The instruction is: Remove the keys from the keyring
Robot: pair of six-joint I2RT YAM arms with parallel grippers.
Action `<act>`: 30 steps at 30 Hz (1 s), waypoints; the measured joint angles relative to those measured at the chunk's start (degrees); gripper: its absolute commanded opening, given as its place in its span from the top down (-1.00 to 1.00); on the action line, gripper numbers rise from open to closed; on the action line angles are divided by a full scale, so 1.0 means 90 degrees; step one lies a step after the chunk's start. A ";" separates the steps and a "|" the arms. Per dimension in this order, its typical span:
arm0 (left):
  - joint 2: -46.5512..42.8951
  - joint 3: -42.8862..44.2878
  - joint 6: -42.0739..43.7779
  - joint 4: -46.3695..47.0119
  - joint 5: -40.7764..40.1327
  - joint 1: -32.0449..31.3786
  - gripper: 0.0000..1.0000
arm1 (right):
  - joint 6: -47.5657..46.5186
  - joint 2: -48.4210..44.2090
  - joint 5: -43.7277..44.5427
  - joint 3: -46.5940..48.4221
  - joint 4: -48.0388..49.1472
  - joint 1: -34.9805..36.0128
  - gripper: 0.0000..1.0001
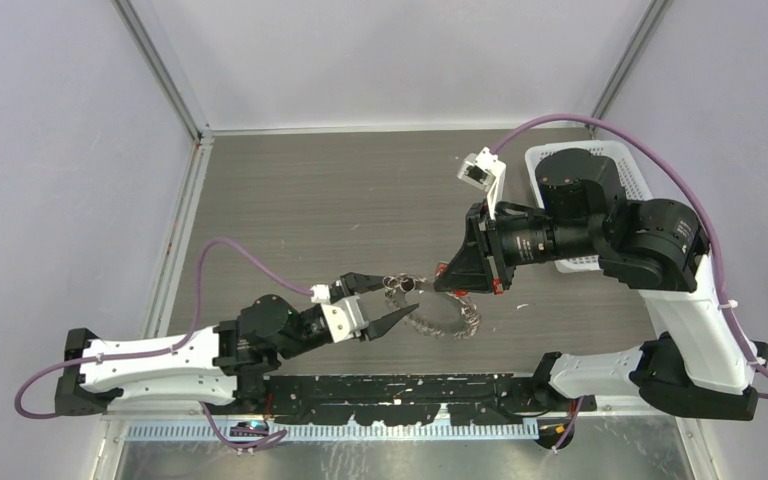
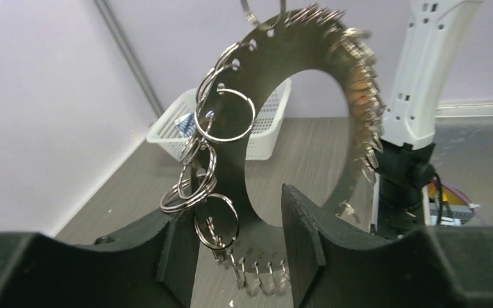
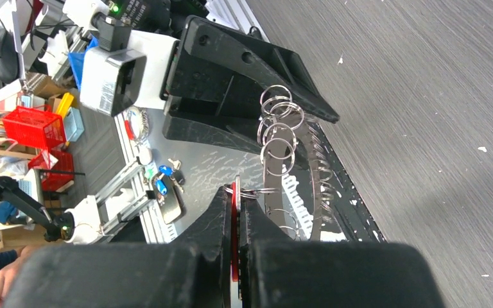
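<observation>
The keyring (image 2: 308, 58) is a flat silvery ring with a clear centre, fringed with small split rings and silvery keys (image 2: 366, 109). It is held upright off the table and shows in the top view (image 1: 452, 325). My left gripper (image 2: 241, 250) is open, and the ring's lower arc stands between its fingers (image 2: 180, 250). In the top view this gripper (image 1: 388, 298) straddles a cluster of split rings. My right gripper (image 3: 237, 192) is shut on the red-headed key (image 3: 234, 215), which links to the keyring (image 3: 312, 192). It also shows in the top view (image 1: 440, 277).
A white plastic basket (image 1: 632, 175) stands at the back right behind the right arm, also visible in the left wrist view (image 2: 263, 128). A black rail (image 1: 400, 385) runs along the near table edge between the arm bases. Purple cables loop from both arms.
</observation>
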 measured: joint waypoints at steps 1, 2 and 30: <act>-0.0056 0.0000 -0.0010 -0.0017 0.0078 0.0000 -0.01 | -0.0002 0.0012 -0.0005 0.0017 -0.0017 0.0000 0.98; -0.0126 0.0000 -0.0027 -0.0039 0.0182 0.0000 -0.03 | -0.0005 0.0019 -0.0015 0.0022 -0.0022 0.0000 0.98; 0.0486 0.0976 0.0209 0.0024 0.1076 0.0000 -0.42 | -0.0308 0.0019 -0.0940 -0.0350 -0.0134 0.0000 0.98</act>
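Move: The left hand, half open, is going for the small keyring at the red tag in the right fingers: some 4 cm to its right, 2 cm back and about 7 cm above. The red tag is a centimetre farther right and 1 cm higher than the keyring. The ring-studded plate hangs below, its middle about 4 cm right, 1 cm back and 1 cm above the left hand. From the right hand the keyring is 1 cm left and 1 cm down, level fore and aft. Upward, by some 5 cm, and at first also back about 3 cm, the left hand climbs beside the hanging plate towards the keyring, fingers spreading clearly wider and wrist turning about 10 degrees clockwise; it then closes in to the right about 3 cm. The right hand keeps its pinch on the red tag while easing back some 2 cm, sinking slightly late on and turning a little counter-clockwise. ##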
